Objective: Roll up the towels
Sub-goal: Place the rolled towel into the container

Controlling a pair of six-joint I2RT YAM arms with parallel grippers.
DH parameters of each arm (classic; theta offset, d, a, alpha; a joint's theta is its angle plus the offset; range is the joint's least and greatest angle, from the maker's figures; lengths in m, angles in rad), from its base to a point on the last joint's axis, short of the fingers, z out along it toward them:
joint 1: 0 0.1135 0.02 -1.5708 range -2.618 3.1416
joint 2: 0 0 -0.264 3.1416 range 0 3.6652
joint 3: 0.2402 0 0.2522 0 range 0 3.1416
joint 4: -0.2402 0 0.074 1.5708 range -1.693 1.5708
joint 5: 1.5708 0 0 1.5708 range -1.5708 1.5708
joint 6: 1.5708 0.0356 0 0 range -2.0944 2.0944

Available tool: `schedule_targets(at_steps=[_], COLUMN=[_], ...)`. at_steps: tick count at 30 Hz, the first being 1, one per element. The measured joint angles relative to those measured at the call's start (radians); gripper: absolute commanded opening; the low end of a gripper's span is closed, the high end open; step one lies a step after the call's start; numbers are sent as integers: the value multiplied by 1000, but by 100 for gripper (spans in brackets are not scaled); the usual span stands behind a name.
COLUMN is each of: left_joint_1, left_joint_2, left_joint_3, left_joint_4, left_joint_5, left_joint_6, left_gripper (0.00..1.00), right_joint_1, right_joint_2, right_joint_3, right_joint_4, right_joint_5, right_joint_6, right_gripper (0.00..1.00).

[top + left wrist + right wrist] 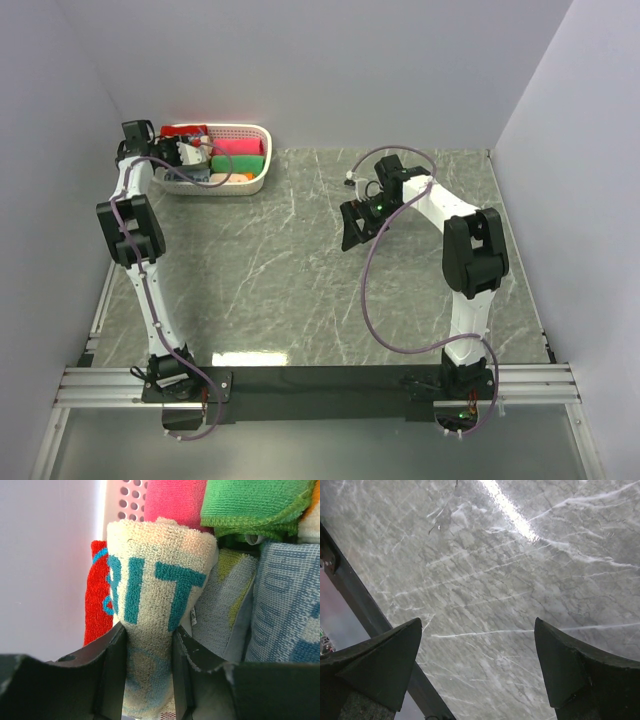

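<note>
A cream towel [155, 580] with teal letters stands rolled in the white basket [262, 160] at the back left. My left gripper [149, 650] is shut on it, one jaw pressed against each side of the roll. Beside it on the left is a red towel [97, 595] with blue print. In the top view the left gripper [190, 155] reaches into the basket's left end. My right gripper [352, 228] hangs over the bare marble table at centre right. Seen from its wrist, the right gripper [477, 622] is open and holds nothing.
The basket also holds a pink towel [175, 500], a green one [255, 502] and a grey-blue one [290, 605], packed tightly. Its perforated wall [127, 495] is behind the roll. The grey side wall stands close on the left. A black strip [360, 605] marks the table's edge.
</note>
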Motion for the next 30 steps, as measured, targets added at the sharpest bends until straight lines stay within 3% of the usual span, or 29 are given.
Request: schedule_targets(at_steps=[7,14,22,30], left_joint_1=[0,3,13,30], left_joint_2=[2,2,-12,-56], left_joint_3=[11,13,-11,-32], left_joint_4=[-29,-43,-52,-101], left_joint_5=[-7,-13,-13,-13], left_joint_6=[18,25,24,33], left_gripper=[43,67,71,84], right_joint_1=[0,0,-1,-1], right_joint_2=[0,0,0,0], right_joint_3=[-12,-14,-29,-29], right_joint_4=[-5,-5,-4,-4], right_joint_5=[3,2,-1,-8], right_joint_6=[0,0,0,0], right_gripper=[100,100,100,100])
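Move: The cream rolled towel I'm placing already lies in the container between my left fingers, its middle some 3 cm to the right of the grip and about 1 cm below. The red towel lies about 5 cm ahead and 2 cm right, the grey one 3 cm back and 3 cm right, the blue one 7 cm back and 3 cm right, the pink one 2 cm ahead and 16 cm right. From my right hand, the cream towel lies about 30 cm ahead and 47 cm to the left. I open my left fingers from their pinch on the cream towel to about twice the gap, holding nearly still at first. Then I draw the hand back about 2 cm and some 1.5 cm to the left, away from the towel's middle, sinking a hair before starting to rise at the very end, with the wrist's attitude almost unchanged. ##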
